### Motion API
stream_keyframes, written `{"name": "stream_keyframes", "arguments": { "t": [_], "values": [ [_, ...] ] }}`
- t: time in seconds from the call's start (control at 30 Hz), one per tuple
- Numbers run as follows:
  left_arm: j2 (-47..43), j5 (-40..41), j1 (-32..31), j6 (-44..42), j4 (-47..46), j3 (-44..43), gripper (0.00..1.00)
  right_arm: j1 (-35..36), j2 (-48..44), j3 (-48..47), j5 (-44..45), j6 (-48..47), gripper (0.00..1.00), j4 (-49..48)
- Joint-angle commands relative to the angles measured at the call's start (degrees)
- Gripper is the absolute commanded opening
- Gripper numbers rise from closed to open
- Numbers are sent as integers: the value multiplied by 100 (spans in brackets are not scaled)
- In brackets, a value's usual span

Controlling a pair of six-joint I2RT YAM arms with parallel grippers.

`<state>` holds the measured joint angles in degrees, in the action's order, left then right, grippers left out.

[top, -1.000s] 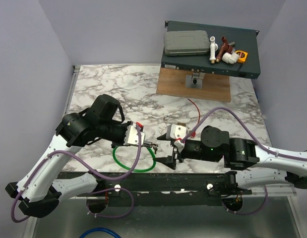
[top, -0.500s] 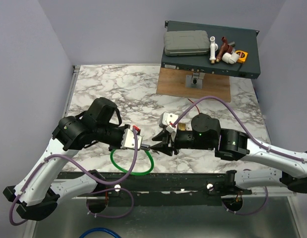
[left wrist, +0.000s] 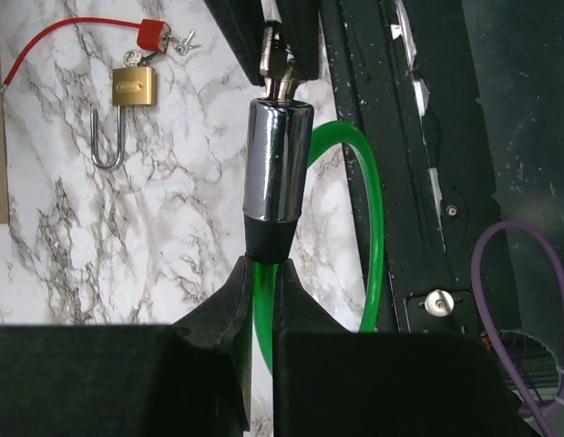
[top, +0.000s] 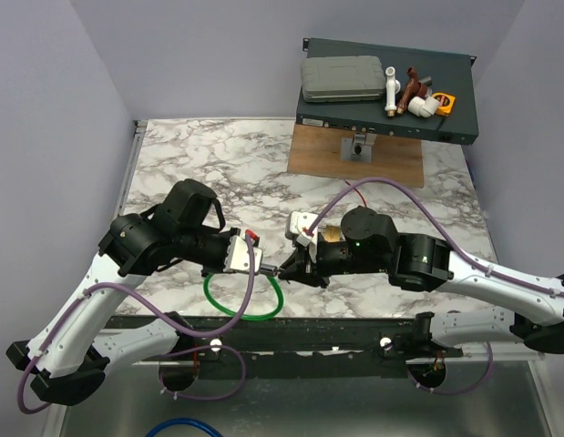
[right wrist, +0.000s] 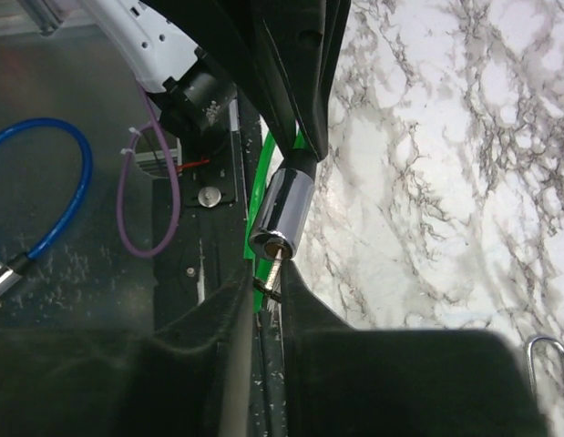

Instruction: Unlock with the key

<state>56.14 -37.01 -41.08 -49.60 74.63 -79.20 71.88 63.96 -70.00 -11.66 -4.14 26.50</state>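
My left gripper (left wrist: pixel 261 269) is shut on the green cable (left wrist: pixel 373 228), just behind the black collar of its chrome lock cylinder (left wrist: pixel 277 159), and holds it above the table's front edge. A small metal key (right wrist: pixel 274 270) sticks in the cylinder's (right wrist: pixel 283 214) keyhole. My right gripper (right wrist: pixel 270 282) faces the left one (top: pixel 262 266) and is shut on that key, one finger on each side. In the top view the right gripper (top: pixel 287 269) meets the cylinder end-on. A brass padlock (left wrist: pixel 134 86) with an open shackle lies on the marble beside a red tag (left wrist: pixel 152 34) carrying small keys (left wrist: pixel 183 41).
A dark equipment box (top: pixel 446 127) loaded with fittings stands on a wooden board (top: pixel 391 164) at the back right. The green loop (top: pixel 222 305) hangs over the black front rail (top: pixel 354 332). A blue cable (right wrist: pixel 54 182) lies below the table, and a red cord (left wrist: pixel 63 36) trails from the tag.
My right arm turned slightly at the cylinder's end, and its jaws closed in around the key. The left arm shifted only slightly, still gripping the cable.
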Motion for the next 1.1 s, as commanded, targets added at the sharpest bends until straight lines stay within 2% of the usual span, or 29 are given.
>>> {"name": "stream_keyframes", "arguments": {
  "t": [0.0,0.23,0.4,0.53,0.67,0.87,1.07],
  "values": [
    [-109,-18,11,74,-228,5,0,-16,149,-123,221,13,3,22],
    [-151,153,4,65,-354,35,0,-27,44,164,555,392,1,-592],
    [-200,354,-18,58,-588,44,0,-153,17,374,506,1123,1,-899],
    [-350,926,-220,-106,-1053,101,0,-376,140,431,321,1844,1,-1055],
    [-579,1526,-426,-318,-1658,329,0,-725,110,621,63,2567,1,-1322],
    [-824,1920,-570,-652,-2139,748,0,-1464,-42,964,-925,3321,1,-1894],
    [-982,2246,-652,-834,-2515,1053,0,-1858,31,962,-1701,3841,1,-2169]
  ]
}}
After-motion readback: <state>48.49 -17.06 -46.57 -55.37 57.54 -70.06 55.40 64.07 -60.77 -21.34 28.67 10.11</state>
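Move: The right hand's still partly open fingers are already around the key, which lies about 1 cm to its left, level with it and not ahead. From the left hand, which holds the cable lock's chrome cylinder, the key is some 7 cm to the right, about level, not ahead. The brass padlock lies on the table roughly 14 cm ahead of the right hand, 11 cm right and 28 cm below. Right fingers pinch the key, then both hands go forward about 6 cm, wrists counter-turning some 30 degrees. ##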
